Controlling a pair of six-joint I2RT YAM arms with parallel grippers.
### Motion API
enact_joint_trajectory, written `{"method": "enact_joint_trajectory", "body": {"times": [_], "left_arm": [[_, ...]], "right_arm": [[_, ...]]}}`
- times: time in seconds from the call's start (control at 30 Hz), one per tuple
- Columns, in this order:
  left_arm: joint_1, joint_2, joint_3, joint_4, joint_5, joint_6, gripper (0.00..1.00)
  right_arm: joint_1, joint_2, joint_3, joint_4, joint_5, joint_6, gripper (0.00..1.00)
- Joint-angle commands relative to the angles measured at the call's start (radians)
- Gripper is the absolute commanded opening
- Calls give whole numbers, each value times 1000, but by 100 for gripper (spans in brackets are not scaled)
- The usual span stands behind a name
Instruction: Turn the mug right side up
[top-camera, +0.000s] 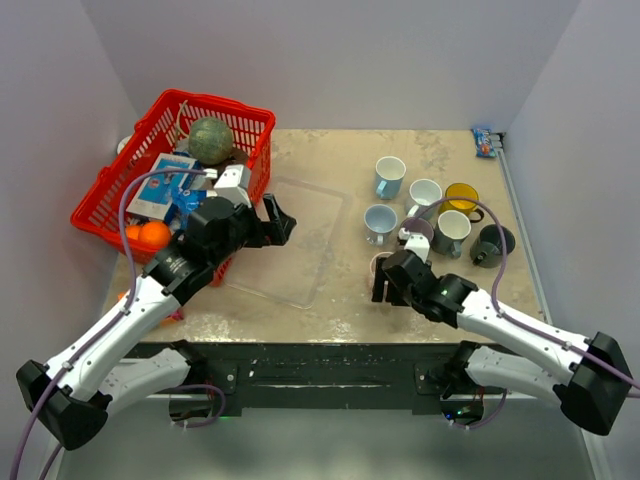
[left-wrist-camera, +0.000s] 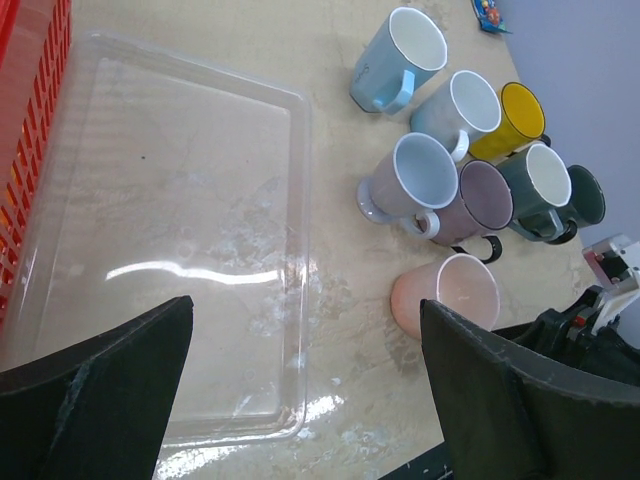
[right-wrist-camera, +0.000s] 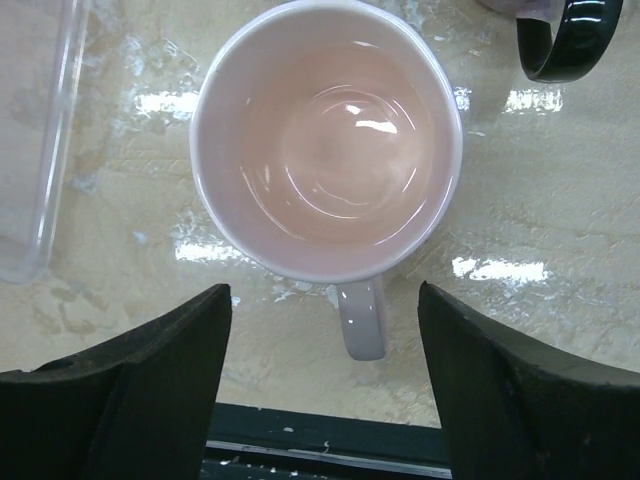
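The pink mug (right-wrist-camera: 326, 160) stands upright on the table, mouth up, its handle (right-wrist-camera: 361, 318) pointing to the near edge. It also shows in the left wrist view (left-wrist-camera: 445, 295) and, mostly hidden by the right arm, in the top view (top-camera: 379, 266). My right gripper (right-wrist-camera: 325, 385) hangs directly above it, open and empty, fingers on either side of the handle without touching. My left gripper (left-wrist-camera: 310, 400) is open and empty, above the clear tray (left-wrist-camera: 180, 240), to the left of the mug.
Several other mugs stand upright behind the pink one: light blue (top-camera: 389, 177), white (top-camera: 425, 194), yellow (top-camera: 461, 197), grey (top-camera: 380, 222) and dark ones (top-camera: 492, 243). A red basket (top-camera: 175, 165) of items stands at the back left. The table's near edge (right-wrist-camera: 330, 440) lies just below the mug.
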Motion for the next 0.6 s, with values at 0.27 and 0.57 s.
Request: {"method": "enact_joint_trajectory", "body": {"times": [0.27, 0.57], "left_arm": [[4, -89, 142, -168, -76, 104, 99], [5, -148, 271, -401, -227, 121, 99]], "right_arm": [[-1, -150, 302, -254, 140, -49, 99], [-1, -314, 514, -457, 505, 57, 99]]}}
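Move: The pink mug, already upright, stands with its middle about 5 cm ahead of the right hand and some 3 cm lower, its handle between the fingers. At similar height, the purple mug is about 12 cm ahead and 4 cm right, the pale blue mug 15 cm ahead and 2 cm left, and the white-lined green mug 13 cm ahead and 12 cm right. From the left hand the pink mug lies roughly 20 cm right, 2 cm back and 21 cm below. Lift the right gripper almost straight up off the pink mug's handle, about 19 cm, spreading the already parted fingers fully; swing it right in the later part of the rise and tip the fingertips up some 20 degrees. Meanwhile draw the open left gripper up and to the left, with a little back, farther from the pink mug. ##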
